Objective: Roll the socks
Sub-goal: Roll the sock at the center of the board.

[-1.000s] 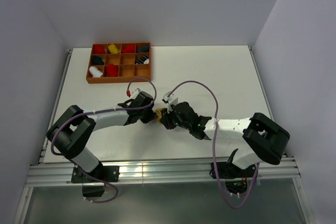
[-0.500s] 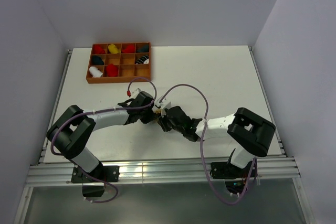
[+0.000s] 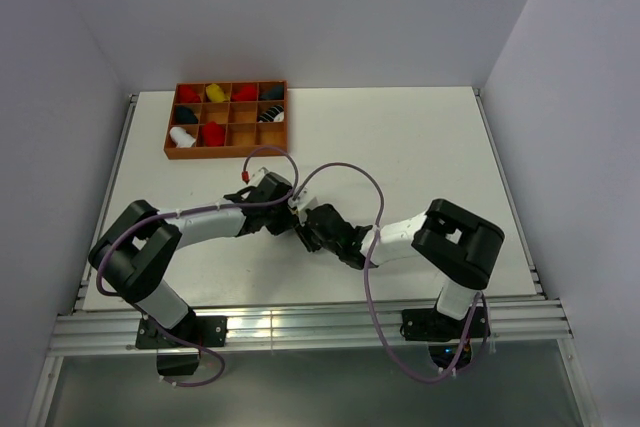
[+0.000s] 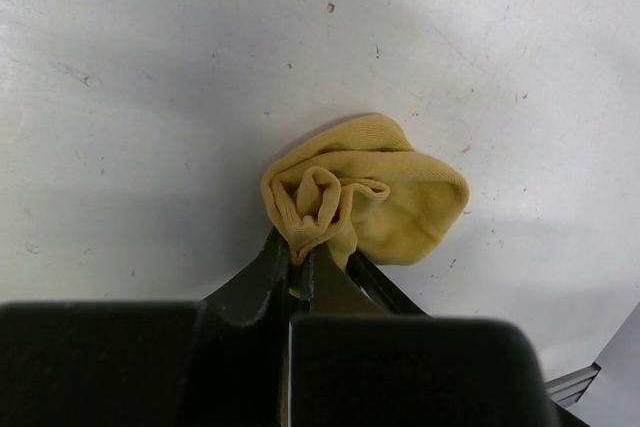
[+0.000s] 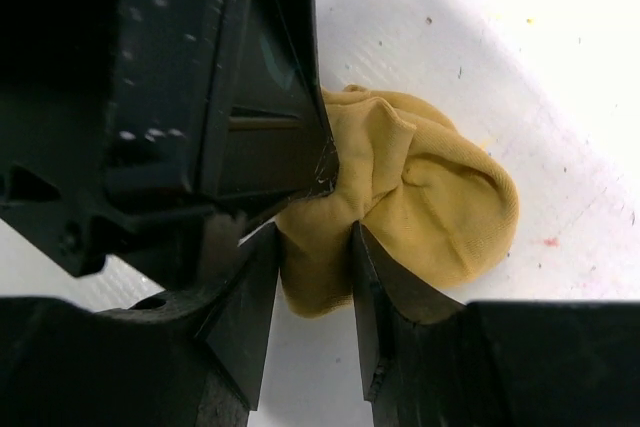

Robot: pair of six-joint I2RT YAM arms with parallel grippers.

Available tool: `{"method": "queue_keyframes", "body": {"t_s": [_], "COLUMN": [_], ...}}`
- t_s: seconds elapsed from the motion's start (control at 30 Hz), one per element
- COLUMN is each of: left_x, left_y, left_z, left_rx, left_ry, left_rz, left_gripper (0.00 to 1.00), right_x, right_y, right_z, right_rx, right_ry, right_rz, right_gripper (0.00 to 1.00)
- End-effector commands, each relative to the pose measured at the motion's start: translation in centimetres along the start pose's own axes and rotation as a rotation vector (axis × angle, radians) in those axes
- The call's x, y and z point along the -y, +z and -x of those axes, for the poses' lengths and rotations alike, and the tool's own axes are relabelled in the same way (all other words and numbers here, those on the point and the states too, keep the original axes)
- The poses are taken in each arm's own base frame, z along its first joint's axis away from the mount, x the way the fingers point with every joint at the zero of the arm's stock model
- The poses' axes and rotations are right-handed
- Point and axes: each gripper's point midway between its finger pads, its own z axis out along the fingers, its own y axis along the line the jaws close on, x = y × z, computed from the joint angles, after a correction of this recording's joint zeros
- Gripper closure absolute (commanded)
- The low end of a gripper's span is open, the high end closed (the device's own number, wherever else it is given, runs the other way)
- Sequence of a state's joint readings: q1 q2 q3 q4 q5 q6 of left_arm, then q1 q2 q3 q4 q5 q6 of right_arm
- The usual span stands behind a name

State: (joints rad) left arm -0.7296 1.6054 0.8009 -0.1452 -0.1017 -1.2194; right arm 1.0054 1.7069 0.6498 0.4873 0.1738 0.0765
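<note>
A tan-yellow sock lies bunched into a loose roll on the white table. My left gripper is shut on a fold at its near edge. My right gripper meets it from the other side, and its fingers press on a second fold of the same sock, which fills the gap between them. In the top view both grippers, left and right, meet at the table's middle and hide the sock almost fully. The other socks do not lie loose on the table.
A brown wooden compartment tray stands at the back left, with several rolled socks in red, yellow, dark and white in its cells. The left gripper's black body fills the upper left of the right wrist view.
The right arm's elbow has swung left and its gripper has edged closer to the left one. The left arm has stayed put, still pinching the sock.
</note>
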Motion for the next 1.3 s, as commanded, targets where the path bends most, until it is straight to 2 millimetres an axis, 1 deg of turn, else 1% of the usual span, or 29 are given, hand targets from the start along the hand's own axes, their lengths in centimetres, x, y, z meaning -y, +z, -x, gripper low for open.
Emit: {"method": "queue_keyframes", "body": {"t_s": [0.0, 0.03, 0.1, 0.13, 0.17, 0.2, 0.23, 0.3, 0.33, 0.37, 0.4, 0.53, 0.6, 0.7, 0.73, 0.8, 0.87, 0.9, 0.93, 0.97, 1.0, 1.03, 1.07, 1.1, 1.13, 1.17, 1.2, 1.23, 1.27], "left_x": [0.6, 0.7, 0.9, 1.3, 1.2, 1.2, 1.3, 1.1, 1.1, 1.0, 0.9, 0.1, -0.3, -0.5, -0.7, -0.4, -0.6, -0.5, -0.7, -0.9, -0.9, -1.2, -1.1, -0.9, -1.4, -1.4, -1.5, -2.1, -1.8], "left_y": [-0.3, -0.2, -0.4, -0.7, -0.9, -1.1, -1.7, -2.2, -2.7, -2.9, -3.1, -4.0, -4.4, -4.9, -4.9, -5.4, -5.6, -5.9, -5.9, -5.9, -6.3, -6.2, -6.3, -6.8, -6.7, -6.8, -7.1, -7.0, -7.2], "left_z": [-0.6, -0.6, -0.6, -0.3, -0.1, 0.2, 0.6, 1.2, 1.5, 1.9, 2.2, 3.8, 4.6, 5.4, 5.8, 6.3, 6.6, 6.7, 6.6, 6.5, 6.5, 6.2, 6.0, 6.0, 5.5, 5.3, 5.1, 4.7, 4.9], "left_rx": [-0.044, -0.042, -0.046, -0.032, -0.017, -0.001, 0.016, 0.046, 0.059, 0.069, 0.077, 0.116, 0.133, 0.149, 0.158, 0.174, 0.183, 0.190, 0.191, 0.191, 0.197, 0.197, 0.192, 0.200, 0.188, 0.186, 0.180, 0.175, 0.188], "left_ry": [0.019, 0.016, 0.016, 0.019, 0.017, 0.016, 0.011, 0.007, 0.001, -0.005, -0.012, -0.051, -0.068, -0.089, -0.098, -0.106, -0.113, -0.115, -0.115, -0.118, -0.120, -0.122, -0.123, -0.121, -0.118, -0.117, -0.114, -0.111, -0.113], "left_rz": [-0.010, -0.015, -0.027, -0.043, -0.042, -0.047, -0.059, -0.060, -0.069, -0.070, -0.072, -0.083, -0.084, -0.094, -0.095, -0.114, -0.119, -0.131, -0.136, -0.137, -0.153, -0.165, -0.183, -0.210, -0.216, -0.230, -0.243, -0.234, -0.258], "left_gripper": [0.99, 0.99, 0.97, 0.91, 0.88, 0.84, 0.75, 0.69, 0.63, 0.61, 0.60, 0.53, 0.47, 0.42, 0.37, 0.34, 0.29, 0.27, 0.27, 0.27, 0.27, 0.27, 0.27, 0.27, 0.28, 0.29, 0.29, 0.30, 0.30], "right_x": [-0.8, -0.7, -0.6, -0.6, -0.4, -0.3, -0.5, -0.4, -0.4, -0.8, -0.6, -0.6, -0.5, -0.5, -0.5, -1.5, -2.1, -2.9, -3.2, -3.5, -3.2, -4.0, -4.1, -3.2, -3.1, -3.6, -3.4, -2.8, -3.0], "right_y": [1.0, 1.2, 1.3, 1.4, 1.3, 1.3, 1.1, 1.0, 0.9, 0.8, 0.8, 0.7, 0.7, 0.7, 0.8, 0.7, 0.7, 0.4, 0.3, 0.2, 0.0, -0.4, -0.5, -0.3, -0.2, -0.6, -0.2, 0.0, -0.2], "right_z": [0.1, -0.4, -0.7, -0.9, -1.3, -1.4, -1.3, -1.3, -1.4, -1.3, -1.6, -1.3, -1.3, -1.7, -1.6, -1.9, -1.4, -1.1, -1.0, -0.9, -0.8, 0.1, 0.3, 0.0, 0.9, 1.3, 1.0, 1.4, 1.5], "right_rx": [-0.005, -0.022, -0.032, -0.048, -0.061, -0.069, -0.071, -0.081, -0.096, -0.101, -0.118, -0.134, -0.144, -0.164, -0.166, -0.191, -0.197, -0.212, -0.227, -0.240, -0.258, -0.265, -0.280, -0.312, -0.317, -0.333, -0.349, -0.355, -0.373], "right_ry": [-0.038, -0.041, -0.031, -0.028, -0.021, -0.020, -0.014, 0.014, 0.022, 0.037, 0.048, 0.075, 0.081, 0.086, 0.091, 0.098, 0.129, 0.145, 0.169, 0.191, 0.229, 0.284, 0.326, 0.384, 0.446, 0.496, 0.535, 0.600, 0.635], "right_rz": [-0.003, -0.012, -0.018, -0.024, -0.030, -0.030, -0.015, 0.000, 0.010, 0.043, 0.051, 0.084, 0.089, 0.095, 0.097, 0.155, 0.199, 0.258, 0.283, 0.312, 0.342, 0.419, 0.455, 0.471, 0.499, 0.572, 0.591, 0.598, 0.638], "right_gripper": [0.59, 0.60, 0.76, 0.92, 0.97, 1.00, 1.00, 1.00, 1.00, 1.00, 1.00, 1.00, 1.00, 1.00, 1.00, 1.00, 1.00, 1.00, 1.00, 1.00, 1.00, 1.00, 1.00, 1.00, 1.00, 1.00, 1.00, 1.00, 1.00]}}
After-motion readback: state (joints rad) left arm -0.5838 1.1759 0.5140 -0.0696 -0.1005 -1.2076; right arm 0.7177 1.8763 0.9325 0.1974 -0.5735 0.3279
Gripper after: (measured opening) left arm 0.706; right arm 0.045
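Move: The mustard sock is bunched in the left hand's shut fingers, its middle only about 2 cm ahead and 2 cm right of them, just below. The right hand has its half-open fingers either side of the near part of the sock, whose middle lies some 3 cm straight ahead of it and 1 cm down. The sock tray's middle stands about 25 cm ahead and 16 cm left of the left hand, slightly lower. The right fingers shut on the near part of the sock and pinch it while the left fingers open wide, let go and draw away about 7 cm to the left and 5 cm up, edging back at the end. Keeping that pinch close over the board, the right hand shifts the sock roughly 2 cm to the left, then turns it by some 40 degrees, mostly late on, its fingers swinging counter-clockwise from forward-left to almost straight left while still slanting down. ##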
